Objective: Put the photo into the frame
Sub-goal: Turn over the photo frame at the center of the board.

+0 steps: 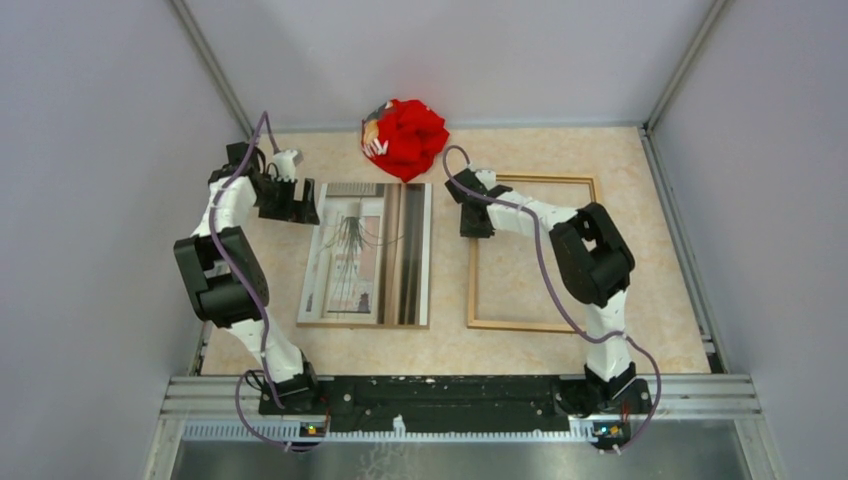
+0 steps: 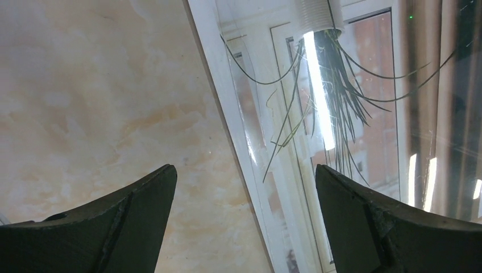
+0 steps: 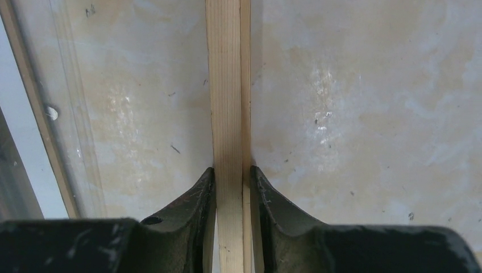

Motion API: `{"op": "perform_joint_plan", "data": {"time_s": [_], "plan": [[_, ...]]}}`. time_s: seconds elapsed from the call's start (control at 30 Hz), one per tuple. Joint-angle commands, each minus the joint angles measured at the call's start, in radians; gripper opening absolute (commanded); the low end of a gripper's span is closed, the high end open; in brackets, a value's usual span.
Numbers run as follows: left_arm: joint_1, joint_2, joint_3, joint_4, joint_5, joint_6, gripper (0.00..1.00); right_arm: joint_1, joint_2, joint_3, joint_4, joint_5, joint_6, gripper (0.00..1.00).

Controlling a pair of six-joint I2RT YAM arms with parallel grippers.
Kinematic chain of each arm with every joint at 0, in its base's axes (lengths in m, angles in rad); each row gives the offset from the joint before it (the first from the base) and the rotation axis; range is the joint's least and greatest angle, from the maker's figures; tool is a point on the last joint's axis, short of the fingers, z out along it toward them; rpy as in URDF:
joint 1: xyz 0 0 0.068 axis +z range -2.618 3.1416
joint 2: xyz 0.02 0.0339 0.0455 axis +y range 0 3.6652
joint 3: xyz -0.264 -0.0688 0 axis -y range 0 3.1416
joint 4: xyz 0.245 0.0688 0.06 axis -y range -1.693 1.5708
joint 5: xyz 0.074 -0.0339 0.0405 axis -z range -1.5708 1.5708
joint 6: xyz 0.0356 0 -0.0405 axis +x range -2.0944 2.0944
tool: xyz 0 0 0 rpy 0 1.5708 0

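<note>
The photo (image 1: 365, 255), a print of a window with a spindly trailing plant and brown curtains, lies face up left of centre. My left gripper (image 1: 300, 205) hovers open over its far left edge; in the left wrist view the fingers straddle the photo's (image 2: 341, 114) white border, the left gripper (image 2: 244, 170) holding nothing. To the right the thin wooden frame (image 1: 520, 325) lies flat. My right gripper (image 1: 472, 225) is down on its left rail. The right wrist view shows the right gripper (image 3: 232, 170) with both fingers pressed against the frame's (image 3: 227, 85) rail.
A crumpled red cloth (image 1: 405, 138) sits at the back centre, just beyond the photo's far corner. A thin brown edge (image 1: 362, 325) shows under the photo's near side. Grey walls close in the marbled table (image 1: 450, 345) on three sides.
</note>
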Motion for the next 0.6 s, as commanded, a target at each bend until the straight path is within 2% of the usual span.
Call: {"op": "perform_joint_plan", "data": {"time_s": [0.0, 0.13, 0.23, 0.37, 0.47, 0.57], "plan": [[0.001, -0.051, -0.002, 0.033, -0.032, 0.008, 0.98, 0.042, -0.017, -0.077, -0.018, 0.001, 0.048, 0.20], [0.008, -0.056, -0.005, 0.034, -0.045, 0.029, 0.98, 0.054, -0.012, -0.036, -0.060, 0.041, 0.038, 0.31], [0.023, -0.057, -0.001, 0.050, -0.077, 0.050, 0.98, 0.053, -0.041, 0.013, -0.097, 0.062, 0.028, 0.48], [0.048, -0.024, 0.034, 0.080, -0.154, 0.077, 0.98, 0.055, -0.123, 0.079, -0.135, 0.063, -0.031, 0.62], [0.053, 0.021, 0.055, 0.109, -0.240, 0.102, 0.98, 0.062, -0.202, 0.059, -0.082, 0.048, -0.069, 0.75], [0.054, 0.067, 0.085, 0.088, -0.249, 0.114, 0.98, 0.065, -0.253, 0.056, -0.014, 0.068, -0.063, 0.91]]}}
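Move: My right hand already has the photo frame's left bar between its fingers. The frame lies nearly flat on the board, its middle about 15 cm to the right and 5 cm back. The photo's middle is some 28 cm left of this hand and 6 cm back, and the red cloth about 18 cm left and 22 cm ahead. From my left hand, the frame's middle is roughly 54 cm right, 9 cm back and 9 cm down. I ease my right hand back not quite 2 cm along the frame's left bar, open its fingers wide to let go of the bar, and lift about 5 cm nearly straight up over it. My open left hand drifts some 6 cm left, clear of the photo's left edge, its left side rolling up about 10 degrees. ##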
